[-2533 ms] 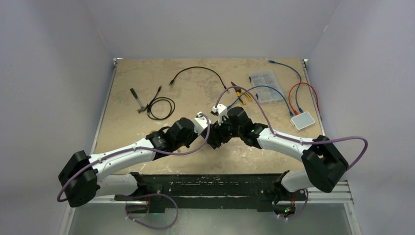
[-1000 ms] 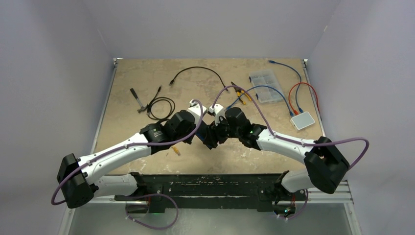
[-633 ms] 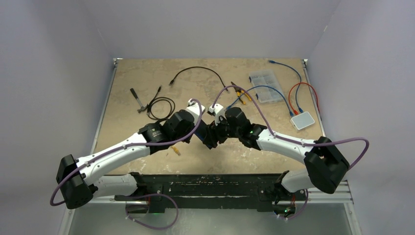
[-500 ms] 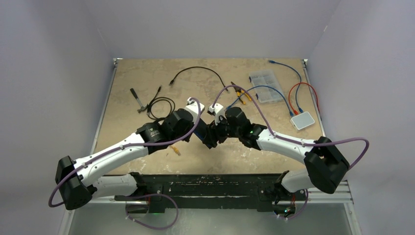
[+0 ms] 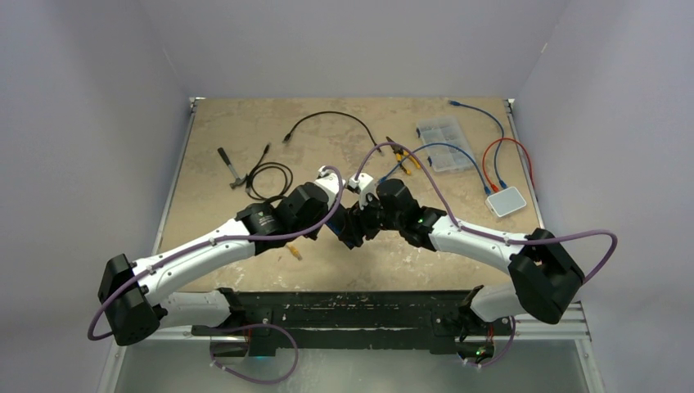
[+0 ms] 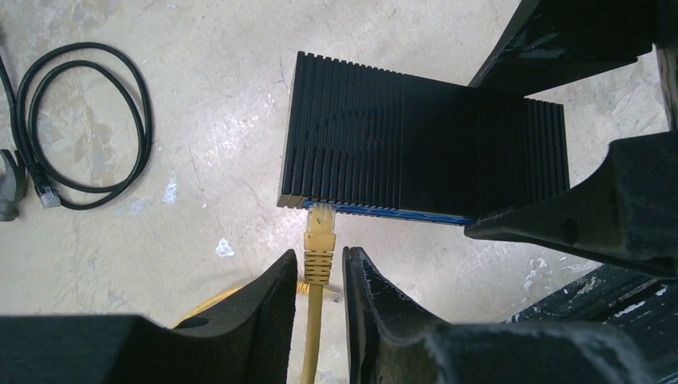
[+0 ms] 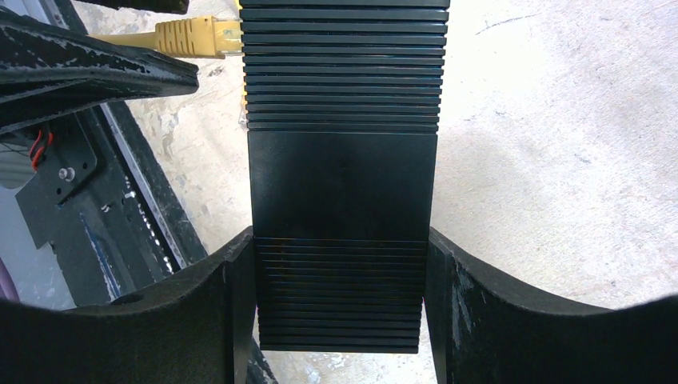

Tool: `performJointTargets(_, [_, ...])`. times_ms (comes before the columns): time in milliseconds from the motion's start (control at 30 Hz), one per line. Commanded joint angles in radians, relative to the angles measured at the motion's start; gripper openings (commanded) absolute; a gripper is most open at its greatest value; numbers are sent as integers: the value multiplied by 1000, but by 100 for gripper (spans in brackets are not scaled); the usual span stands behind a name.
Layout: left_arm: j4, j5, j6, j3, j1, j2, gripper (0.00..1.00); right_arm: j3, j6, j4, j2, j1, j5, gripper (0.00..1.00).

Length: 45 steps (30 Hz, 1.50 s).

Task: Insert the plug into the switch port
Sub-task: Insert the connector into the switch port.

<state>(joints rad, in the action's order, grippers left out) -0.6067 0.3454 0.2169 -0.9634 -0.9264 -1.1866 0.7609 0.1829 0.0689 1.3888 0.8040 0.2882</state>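
Note:
The black ribbed switch is held above the table, with my right gripper shut on its two sides. The yellow plug sits with its tip in the left end of the switch's blue-edged front face; it also shows in the right wrist view as the plug. My left gripper straddles the plug's ribbed boot, and a thin gap shows on each side, so it is open. From above, both grippers meet at the table's middle and hide the switch.
A coiled black cable and a small hand tool lie at the left. A black cable is at the back, a clear parts box and a white box with blue and red cables at the right. Yellow cable trails near the front.
Since the earliest frame my left arm has swung its wrist towards the back, uncovering the yellow cable. Over the last second both arms barely move.

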Motion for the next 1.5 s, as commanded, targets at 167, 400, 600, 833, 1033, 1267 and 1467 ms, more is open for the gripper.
performJointTargets(167, [-1,9,-17,-30,-5,-25,20,44,0,69,-26,-6,49,0])
performJointTargets(400, [41,-10,-49,-32,-5,-30,0,47,-31,84,-27,-6,87,0])
performJointTargets(600, [158,-75,-91,-27,-5,-40,0,27,-34,159,-48,-4,200,0])
performJointTargets(833, [397,-77,-158,69,-3,46,0,7,-32,197,-87,4,319,0])
performJointTargets(1033, [523,-177,-101,96,-6,32,0,6,4,235,-96,6,332,0])
performJointTargets(1267, [465,-49,-157,91,-6,47,0,7,-24,213,-103,6,352,0])
performJointTargets(1467, [391,23,-201,48,101,100,0,-3,-40,188,-111,7,356,0])
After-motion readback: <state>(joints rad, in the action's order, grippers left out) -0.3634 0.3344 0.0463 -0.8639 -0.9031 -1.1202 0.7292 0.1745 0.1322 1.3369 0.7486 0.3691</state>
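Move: The yellow plug already sits at the mouth of the switch port, about 1 cm ahead of and 1 cm below the left hand's open fingertips; from the right hand it is some 8 cm to the left, 1 cm back and 1 cm higher. The switch's middle lies about 3 cm ahead, 6 cm right and 2 cm below the left hand. On the table, 14 cm down, a loose yellow plug lies roughly 6 cm left and 3 cm back, the coiled black cable some 12 cm left and 17 cm ahead. The yellow plug's boot gets pinched as the left hand sinks about 1 cm and shuts its fingers. Keeping the pinch, the left hand works forward some 2 cm and unevenly up, with a dip on the way, going right and then partly back, its fingertips tipping up about 10 degrees, the plug against the port. The right hand keeps its grip on the switch and rises about 2 cm, likewise dipping midway. ##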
